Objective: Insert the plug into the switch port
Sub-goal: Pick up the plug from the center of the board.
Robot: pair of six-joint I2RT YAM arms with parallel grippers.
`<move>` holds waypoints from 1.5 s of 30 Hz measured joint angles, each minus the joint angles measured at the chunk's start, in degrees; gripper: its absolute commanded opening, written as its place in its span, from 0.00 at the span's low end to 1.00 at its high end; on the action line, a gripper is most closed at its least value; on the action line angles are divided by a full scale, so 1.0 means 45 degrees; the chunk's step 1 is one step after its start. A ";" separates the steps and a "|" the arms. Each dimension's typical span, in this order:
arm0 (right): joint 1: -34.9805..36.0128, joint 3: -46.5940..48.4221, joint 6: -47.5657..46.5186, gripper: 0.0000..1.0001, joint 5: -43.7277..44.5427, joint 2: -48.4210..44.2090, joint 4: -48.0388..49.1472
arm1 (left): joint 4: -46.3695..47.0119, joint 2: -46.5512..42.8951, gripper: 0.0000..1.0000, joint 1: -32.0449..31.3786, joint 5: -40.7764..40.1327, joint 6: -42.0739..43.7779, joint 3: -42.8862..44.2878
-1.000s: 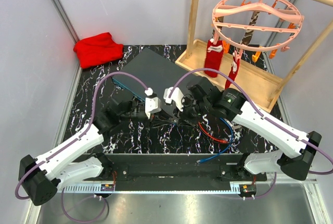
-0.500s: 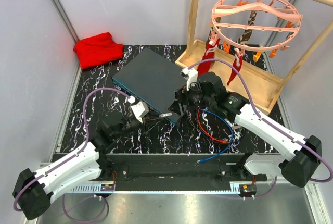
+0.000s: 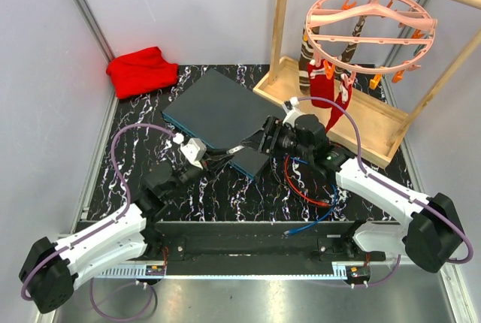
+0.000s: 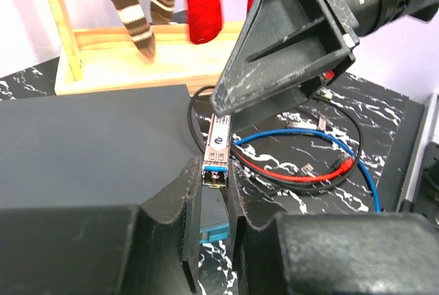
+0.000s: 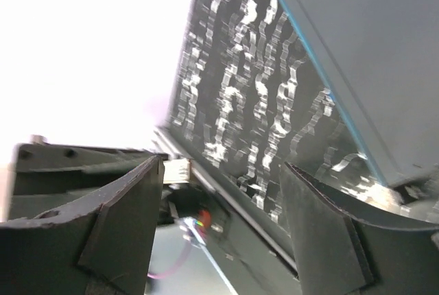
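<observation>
The plug (image 4: pixel 218 140), a small metal module with a blue end, sticks out forward from my left gripper (image 4: pixel 214 171), which is shut on its blue end. From above, the plug (image 3: pixel 235 149) hangs just behind the teal front edge of the switch (image 3: pixel 218 105), a flat dark grey box, near its right corner. My right gripper (image 3: pixel 254 145) stands open right beside the plug's far end, one finger (image 4: pixel 288 41) looming over it. In the right wrist view the jaws (image 5: pixel 219 206) are wide apart; the plug's tip (image 5: pixel 177 170) shows by the left finger, and the switch (image 5: pixel 370 48) fills the upper right.
Red and blue cables (image 3: pixel 312 188) lie coiled on the marbled table right of the switch. A wooden rack base (image 3: pixel 338 109) sits behind my right arm, with a pink hanger (image 3: pixel 368 22) holding socks above it. A red cloth (image 3: pixel 141 71) lies at the back left.
My right gripper has opened and let go of the plug, then moved farther away from me. The left gripper kept hold of the plug and shifted left and farther away. The hanging socks have swung.
</observation>
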 measured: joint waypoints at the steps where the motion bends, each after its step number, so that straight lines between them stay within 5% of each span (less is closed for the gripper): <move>1: -0.0019 -0.0087 0.0301 0.76 -0.0005 0.0000 0.0291 | 0.0155 0.0092 0.00 -0.0015 -0.0073 -0.0024 0.0000; 16: -0.0039 -0.0709 0.3288 0.63 -0.0340 0.0593 0.3390 | 0.1443 0.0738 0.00 -0.0146 -0.0622 -0.0238 0.0000; 23: -0.0039 -0.0850 0.3779 0.36 -0.0413 0.0894 0.4065 | 0.1661 0.0899 0.00 -0.0165 -0.0622 -0.0287 0.0000; 27: -0.0039 -0.0918 0.3944 0.10 -0.0495 0.0942 0.4337 | 0.1705 0.0923 0.01 -0.0165 -0.0617 -0.0291 0.0000; 31: -0.0078 -0.0981 0.4031 0.00 -0.0486 0.0947 0.4401 | 0.1569 0.0971 0.36 -0.0185 -0.0588 -0.0282 0.0005; 35: -0.0097 -0.0996 0.3954 0.00 -0.0520 0.0947 0.4410 | 0.0772 0.0860 0.53 -0.0199 -0.0617 -0.0019 0.0160; 45: -0.0126 -0.0792 0.2531 0.00 -0.0578 0.0855 0.3186 | -0.4765 0.0199 0.68 -0.0194 -0.0869 0.1350 0.3089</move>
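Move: The left hand grips the plug's near end, the plug's middle about 3 cm to its right and 2 cm ahead, at its height; the open right gripper is some 8 cm right and 3 cm ahead. From the right hand the plug's middle is about 5 cm left, 1 cm back and 1 cm up. The dark switch's middle lies roughly 11 cm ahead of the left hand and 15 cm below it; the cable coil is about 15 cm right of the right hand, 7 cm back and 15 cm below it. Right hand rises about 2 cm and leftward, pinching the plug's far end; left hand opens and lets go. ##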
